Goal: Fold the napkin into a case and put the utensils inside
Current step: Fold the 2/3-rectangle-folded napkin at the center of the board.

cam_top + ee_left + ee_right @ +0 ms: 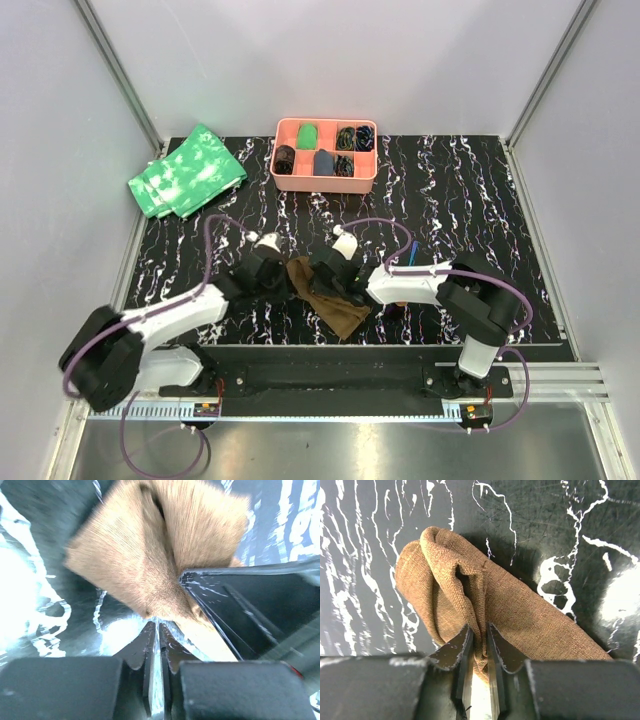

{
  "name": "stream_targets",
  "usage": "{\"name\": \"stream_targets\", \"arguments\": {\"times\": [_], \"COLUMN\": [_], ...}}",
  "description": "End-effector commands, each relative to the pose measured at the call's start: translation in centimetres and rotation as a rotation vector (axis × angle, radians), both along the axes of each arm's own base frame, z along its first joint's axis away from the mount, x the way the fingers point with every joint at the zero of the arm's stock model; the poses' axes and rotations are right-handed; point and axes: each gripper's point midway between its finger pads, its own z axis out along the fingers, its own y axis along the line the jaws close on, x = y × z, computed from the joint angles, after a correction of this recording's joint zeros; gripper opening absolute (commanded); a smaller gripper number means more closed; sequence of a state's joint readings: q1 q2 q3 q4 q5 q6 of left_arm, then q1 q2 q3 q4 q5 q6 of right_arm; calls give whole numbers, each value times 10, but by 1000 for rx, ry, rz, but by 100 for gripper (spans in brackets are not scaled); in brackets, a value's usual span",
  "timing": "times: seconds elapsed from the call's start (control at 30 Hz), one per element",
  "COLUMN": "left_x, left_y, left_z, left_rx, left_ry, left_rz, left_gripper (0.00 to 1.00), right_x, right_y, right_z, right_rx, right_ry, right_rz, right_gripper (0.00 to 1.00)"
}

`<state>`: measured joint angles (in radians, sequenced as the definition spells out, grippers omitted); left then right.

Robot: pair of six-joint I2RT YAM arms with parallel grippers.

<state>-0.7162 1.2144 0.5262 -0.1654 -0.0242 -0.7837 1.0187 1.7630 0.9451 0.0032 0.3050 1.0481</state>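
The brown napkin [332, 300] lies bunched and partly folded on the mat between my two arms. In the top view my left gripper [289, 278] is at its left edge and my right gripper [323, 286] at its middle. The left wrist view has the left gripper [159, 622] nearly closed, with a corner of the napkin [150, 555] at its tips. My right gripper [479, 630] pinches a raised fold of the napkin [530, 615] between its jaws. The utensils lie by the right forearm: a blue stem [413, 252] shows and a reddish end [400, 303] peeks out beneath it.
A pink compartment tray [283, 128] with small items stands at the back centre. Green white-mottled cloths [187, 172] lie at the back left. Grey walls close in the black marbled mat [470, 190]. The right arm's dark body [260, 615] fills the right of the left wrist view.
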Motion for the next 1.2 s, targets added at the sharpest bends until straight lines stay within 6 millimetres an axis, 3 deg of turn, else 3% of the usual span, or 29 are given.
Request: {"name": "stream_targets", "arguments": {"times": [0.0, 0.1, 0.2, 0.33, 0.53, 0.57, 0.67, 0.7, 0.97, 1.17], "left_x": [10, 25, 34, 43, 52, 53, 52, 51, 51, 50], "left_y": [13, 19, 15, 17, 9, 9, 9, 10, 16, 15], "left_z": [36, 40, 30, 0, -12, -12, -10, -10, -6, 15], "left_rx": [-54, -86, -95, -56, -81, -81, -86, -83, -65, -119], "left_ry": [-24, -9, 23, 79, 87, 81, 76, 75, 56, 39], "left_rz": [-1, 26, 25, 55, 60, 63, 63, 64, 62, 28], "left_gripper": [11, 11, 9, 8, 6, 6, 6, 6, 6, 7], "right_x": [5, 9, 12, 12, 3, 4, -1, 0, -7, -17], "right_y": [-8, -7, -8, -8, 10, 17, 23, 25, 23, 28], "right_z": [7, 13, 14, 19, 23, 29, 23, 25, 18, 24], "right_rx": [-82, -147, -226, -276, -351, -355, -380, -377, -394, -251], "right_ry": [-102, -168, -198, -243, -281, -298, -298, -299, -284, -280], "right_rz": [65, 127, 173, 189, 260, 275, 311, 314, 364, 410], "right_gripper": [22, 22, 21, 21, 21, 22, 24, 30, 40, 53]}}
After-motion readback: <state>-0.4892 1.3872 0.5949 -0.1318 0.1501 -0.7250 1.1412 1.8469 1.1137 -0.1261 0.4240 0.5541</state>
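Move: The napkin's raised fold is right between the right hand's fingers, and the napkin's far end lies about 4 cm ahead of the left hand, 2 cm to its right and 2 cm below. The utensils lie some 18 cm to the right of the right hand and 2 cm nearer, about 2 cm lower. The orange box is roughly 26 cm straight ahead of the right hand, at about its height. The napkin's raised fold is pinched by the right fingers, which shift about 2 cm left, turn some 35 degrees, partly counter-clockwise, and then spread to loosen around it. The left hand, still shut, hops up and forward-left over the table, then comes down about 6 cm beside the napkin's far end, its tips against the left edge, and eases up slightly at the last. ##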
